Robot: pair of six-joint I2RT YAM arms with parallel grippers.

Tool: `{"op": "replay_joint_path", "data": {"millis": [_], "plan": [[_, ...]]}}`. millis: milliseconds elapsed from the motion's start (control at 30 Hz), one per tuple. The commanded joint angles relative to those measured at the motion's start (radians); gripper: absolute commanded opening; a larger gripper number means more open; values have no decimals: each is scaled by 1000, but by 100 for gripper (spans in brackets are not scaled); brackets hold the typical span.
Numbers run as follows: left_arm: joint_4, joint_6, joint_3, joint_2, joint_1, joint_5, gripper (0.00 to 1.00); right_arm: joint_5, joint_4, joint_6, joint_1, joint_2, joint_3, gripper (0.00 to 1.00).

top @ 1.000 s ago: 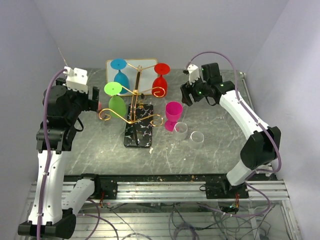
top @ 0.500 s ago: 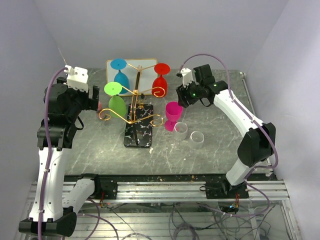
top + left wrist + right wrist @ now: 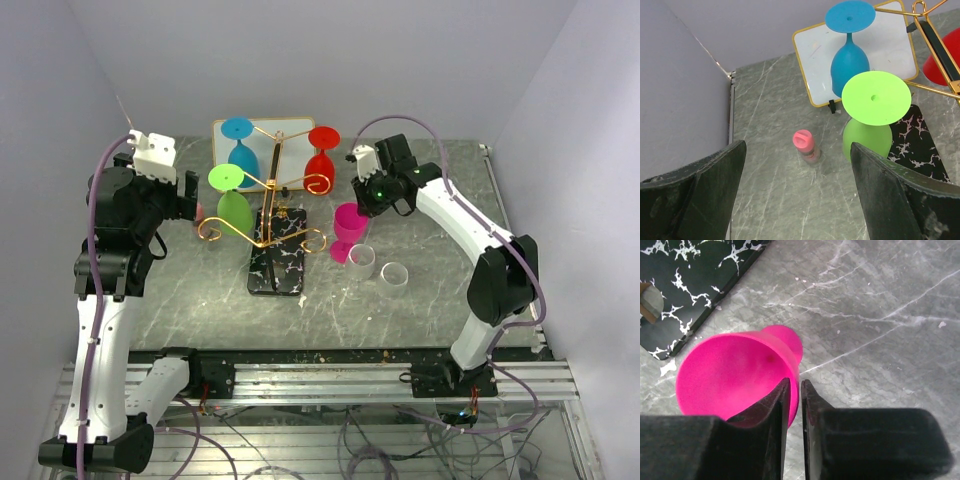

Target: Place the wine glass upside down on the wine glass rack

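A pink wine glass stands upright on the table just right of the wine glass rack, a gold post with scroll arms on a black veined base. My right gripper hangs just above and behind the glass. In the right wrist view its jaws leave only a thin slit, over the right rim of the glass; they hold nothing. My left gripper is wide open and empty, left of the rack.
Green, blue and red glasses hang upside down on the rack. A white gold-rimmed tray lies behind it. Two clear cups sit right of the pink glass. A small pink-capped bottle stands below the left gripper.
My right arm has swung left and down, bringing its gripper from the back right to just over the pink glass. The left arm and the glasses have not moved.
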Motion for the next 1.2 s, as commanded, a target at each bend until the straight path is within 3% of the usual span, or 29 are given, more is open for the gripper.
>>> {"op": "replay_joint_path", "data": {"millis": [0,100,300,467,600,767,967,1167], "plan": [[41,-11,14,1,15,30,95,45,-5,5,7,-8,23,10],[39,-17,20,2,18,28,95,82,-8,-6,4,-37,27,0],[27,-15,49,14,20,59,97,131,2,-36,-84,-119,37,0],[-115,-2,181,92,21,244,99,46,-5,-42,-280,-198,117,0],[-70,-68,198,112,20,312,99,48,23,-37,-346,-278,168,0],[-48,-177,239,149,18,408,99,35,109,-22,-356,-370,197,0],[-36,-252,299,224,-10,510,99,-132,243,91,-350,-449,224,0],[30,-323,374,292,-141,496,99,-183,371,143,-258,-493,197,0]]}}
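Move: The pink wine glass stands upright on the table, its rim at my right fingers: its middle is about 3 cm back, 3 cm left and 8 cm below. The rack rises some 19 cm to my right hand's left and 2 cm back; of two clear tumblers, one sits 8 cm back and 1 cm right, the other 12 cm back and 9 cm right. From my empty left hand, the pink glass is roughly 5 cm ahead, 41 cm right and 29 cm lower. I nip my right fingers fully shut on the pink glass's near-hand rim wall, then swing it right some 16 cm and a little forward, climbing about 32 cm in all, easing back and slightly left again while my wrist tips the fingers up nearly 50 degrees. Meanwhile my left hand, wide open, sweeps 10 cm right and 5 cm up towards the rack, turning clockwise. ##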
